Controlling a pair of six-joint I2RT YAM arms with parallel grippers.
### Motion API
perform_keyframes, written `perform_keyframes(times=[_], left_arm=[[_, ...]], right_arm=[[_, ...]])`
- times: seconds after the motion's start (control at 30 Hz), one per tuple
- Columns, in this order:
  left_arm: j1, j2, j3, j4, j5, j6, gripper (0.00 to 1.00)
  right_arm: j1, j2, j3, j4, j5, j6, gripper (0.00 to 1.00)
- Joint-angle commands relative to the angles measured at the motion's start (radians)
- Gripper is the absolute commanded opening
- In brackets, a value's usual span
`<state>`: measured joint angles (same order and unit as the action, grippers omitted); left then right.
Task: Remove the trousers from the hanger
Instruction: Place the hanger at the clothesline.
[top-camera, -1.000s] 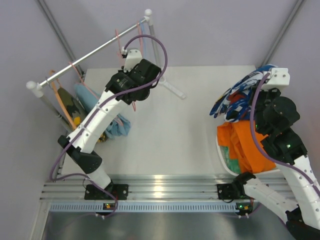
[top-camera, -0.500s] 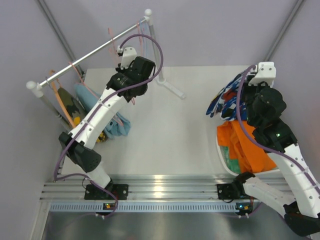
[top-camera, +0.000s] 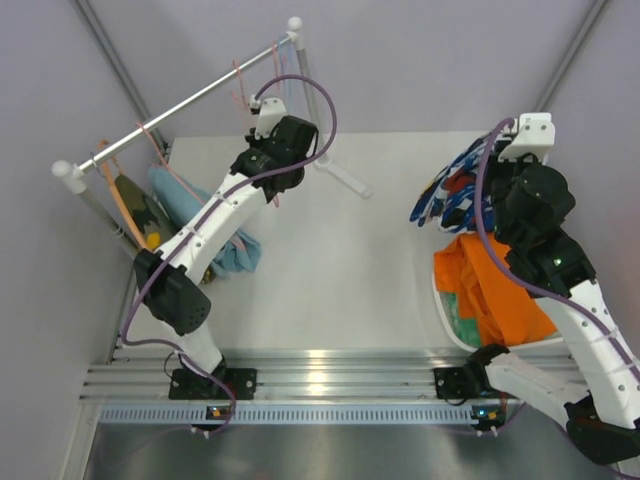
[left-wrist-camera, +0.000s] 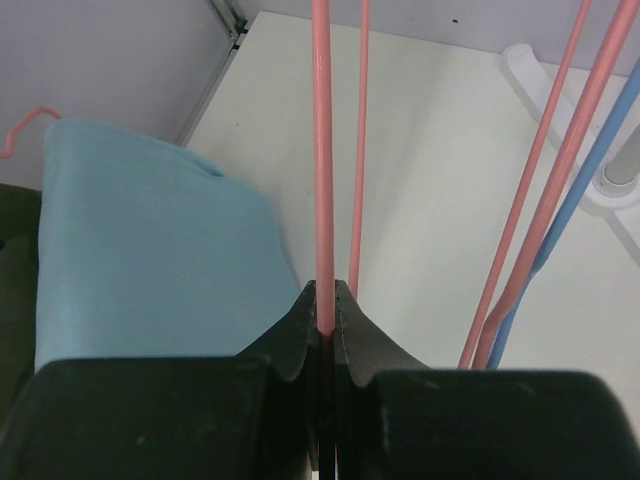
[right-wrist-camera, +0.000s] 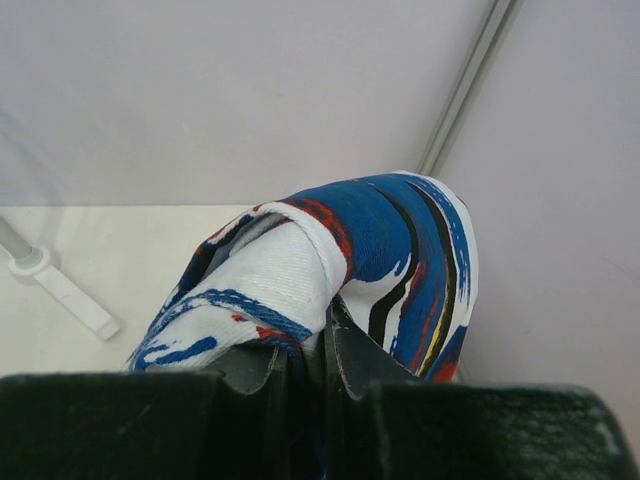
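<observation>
My left gripper (left-wrist-camera: 327, 290) is shut on the thin pink wire of a hanger (left-wrist-camera: 322, 150) that hangs from the clothes rail (top-camera: 180, 105). Light blue trousers (left-wrist-camera: 140, 250) hang just left of it, and camouflage trousers (top-camera: 140, 215) hang further along the rail. My right gripper (right-wrist-camera: 322, 315) is shut on the blue-and-white patterned trousers (right-wrist-camera: 400, 250). It holds them in the air at the back right, above the pile. Orange trousers (top-camera: 490, 285) and mint green trousers (top-camera: 462, 318) lie in that pile.
The pile rests in a white basket (top-camera: 440, 310) at the right edge. The rack's white foot (top-camera: 345, 178) stretches across the back of the table. More pink hangers (left-wrist-camera: 560, 170) and a blue hanger (left-wrist-camera: 590, 170) hang right of my left gripper. Grey walls close in behind.
The right arm has carried the patterned trousers slightly left and back. The left wrist has shifted a little along the rail, still gripping the pink hanger.
</observation>
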<state>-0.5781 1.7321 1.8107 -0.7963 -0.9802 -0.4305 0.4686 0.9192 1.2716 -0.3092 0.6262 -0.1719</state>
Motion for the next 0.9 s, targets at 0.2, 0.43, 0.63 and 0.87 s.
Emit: perform_keyframes(times=[0.2,0.43,0.63,0.87], left_arm=[[0.006,0.052,0.009,0.167,0.074,0.085,0.0],[0.004,0.109,0.085,0.169,0.075,0.079,0.0],[0.004,0.132,0.131,0.164,0.135,0.087,0.14],[0.003,0.06,0.133,0.146,0.222,0.087,0.59]], right_arm=[[0.002,-0.06,0.091,0.111,0.018,0.0,0.0],[0.004,-0.105,0.078,0.035,0.037,0.057,0.0],[0.002,-0.152,0.084,-0.062,0.098,0.094,0.0],[0.002,-0.227,0.058,-0.172,0.135,0.146,0.0]])
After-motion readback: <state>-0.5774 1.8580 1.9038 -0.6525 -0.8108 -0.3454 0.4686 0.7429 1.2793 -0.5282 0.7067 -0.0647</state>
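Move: The left hand's spot on the clothesline is roughly 10 cm ahead, 4 cm right and 13 cm above; the emptied hangers hang some 7 cm ahead, 7 cm right and 4 cm up, the light-blue trousers about 5 cm back, 13 cm left and 6 cm down. The right hand, still gripping the patterned trousers, has the basket about 10 cm back, 9 cm right and 38 cm below. Left hand slides the hanger about 7 cm right-forward along the clothesline, lets go; right draws the trousers back-right. ##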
